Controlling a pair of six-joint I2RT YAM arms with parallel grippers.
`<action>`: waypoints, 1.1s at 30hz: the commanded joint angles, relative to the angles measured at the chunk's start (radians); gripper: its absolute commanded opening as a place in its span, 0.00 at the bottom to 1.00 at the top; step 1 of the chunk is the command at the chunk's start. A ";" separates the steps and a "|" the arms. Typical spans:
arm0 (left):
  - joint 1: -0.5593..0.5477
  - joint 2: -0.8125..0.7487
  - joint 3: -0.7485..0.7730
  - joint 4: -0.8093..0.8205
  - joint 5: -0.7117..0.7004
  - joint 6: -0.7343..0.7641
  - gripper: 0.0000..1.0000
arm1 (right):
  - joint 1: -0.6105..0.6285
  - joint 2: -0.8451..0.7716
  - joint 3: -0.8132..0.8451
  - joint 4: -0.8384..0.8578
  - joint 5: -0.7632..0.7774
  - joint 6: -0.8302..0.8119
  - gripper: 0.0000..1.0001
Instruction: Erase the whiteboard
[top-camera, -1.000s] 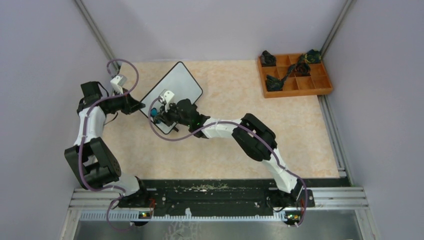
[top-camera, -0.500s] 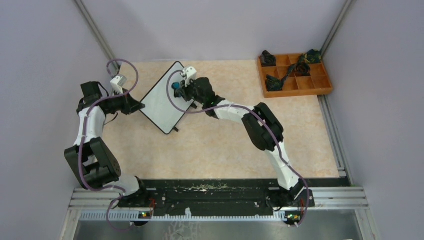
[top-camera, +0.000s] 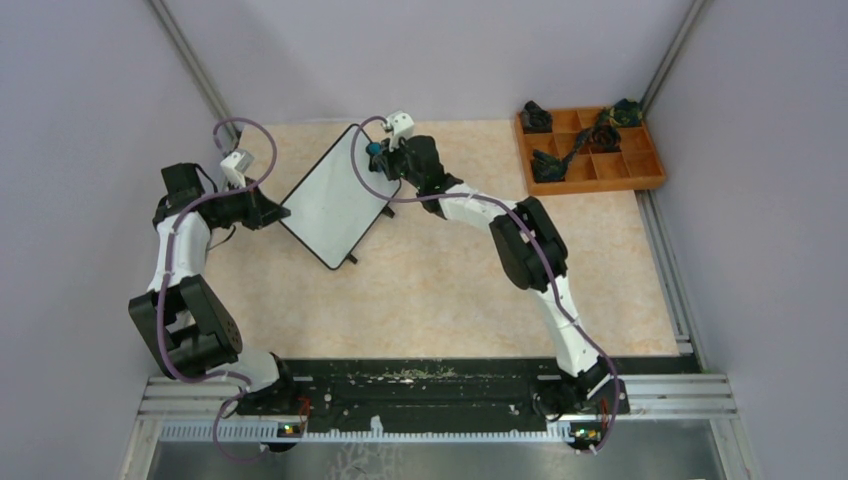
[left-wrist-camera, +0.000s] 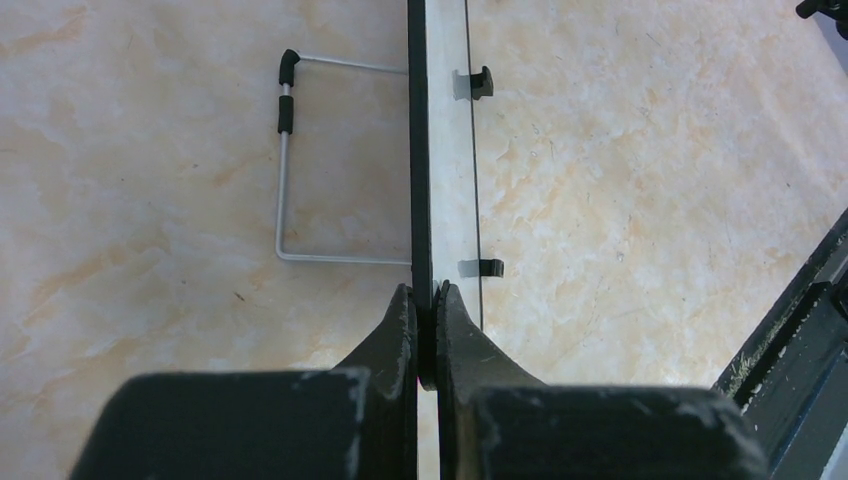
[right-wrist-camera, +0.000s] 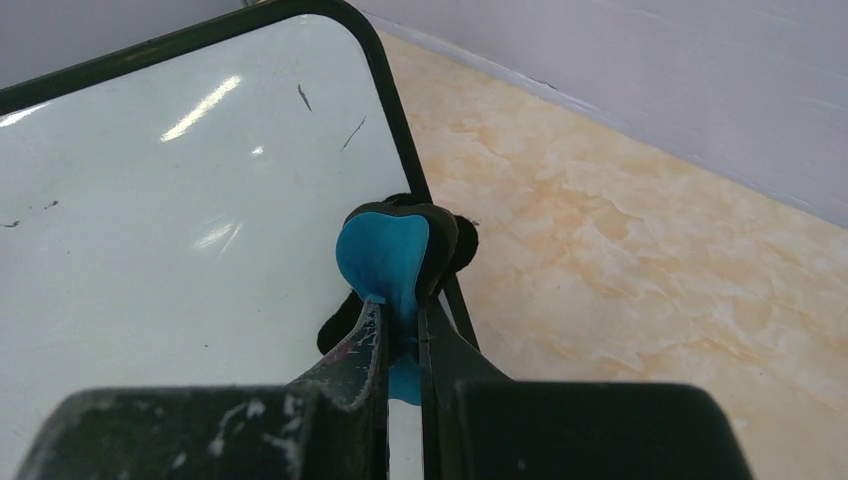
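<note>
The whiteboard (top-camera: 330, 200) stands tilted at the back left of the table, its black-framed edge (left-wrist-camera: 420, 150) running away from my left gripper (left-wrist-camera: 427, 300), which is shut on that edge. In the top view the left gripper (top-camera: 283, 213) sits at the board's left side. My right gripper (right-wrist-camera: 402, 320) is shut on a blue eraser (right-wrist-camera: 385, 255) with a black pad, pressed at the board's right frame near its far corner. The board face (right-wrist-camera: 180, 220) is mostly white with a few faint strokes (right-wrist-camera: 352, 133). From above the right gripper (top-camera: 378, 152) is at the board's far right edge.
An orange compartment tray (top-camera: 600, 184) with dark items sits at the back right. The board's wire stand (left-wrist-camera: 285, 170) and two small black feet (left-wrist-camera: 482, 82) rest on the beige tabletop. Grey walls close in the back and sides.
The right gripper has swept the eraser across the board from its near lower part up to the far right edge. The left arm and the board have stayed put.
</note>
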 joint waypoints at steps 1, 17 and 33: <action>-0.019 0.022 -0.024 -0.092 -0.047 0.116 0.00 | -0.001 -0.026 -0.057 0.026 -0.021 0.021 0.00; -0.020 0.027 -0.035 -0.073 -0.052 0.105 0.00 | -0.012 -0.500 -0.416 -0.146 0.206 0.046 0.00; -0.021 0.015 -0.067 -0.039 -0.076 0.094 0.00 | -0.241 -0.950 -0.816 -0.724 0.299 0.283 0.00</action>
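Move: The right hand holds the eraser on the whiteboard near its far right corner; the eraser's old resting spot lies about 30 cm back, 38 cm right and 15 cm below. The board's middle is some 8 cm back, 9 cm left and 5 cm lower, the wooden tray about 4 cm farther out, 52 cm right, 13 cm lower. From the left hand, pinching the board's left corner, that spot lies roughly 19 cm back, 58 cm right, 16 cm below. Right hand takes the eraser down-slope off the whiteboard, rises 10 cm, swings some 20 cm right, sinking again. ##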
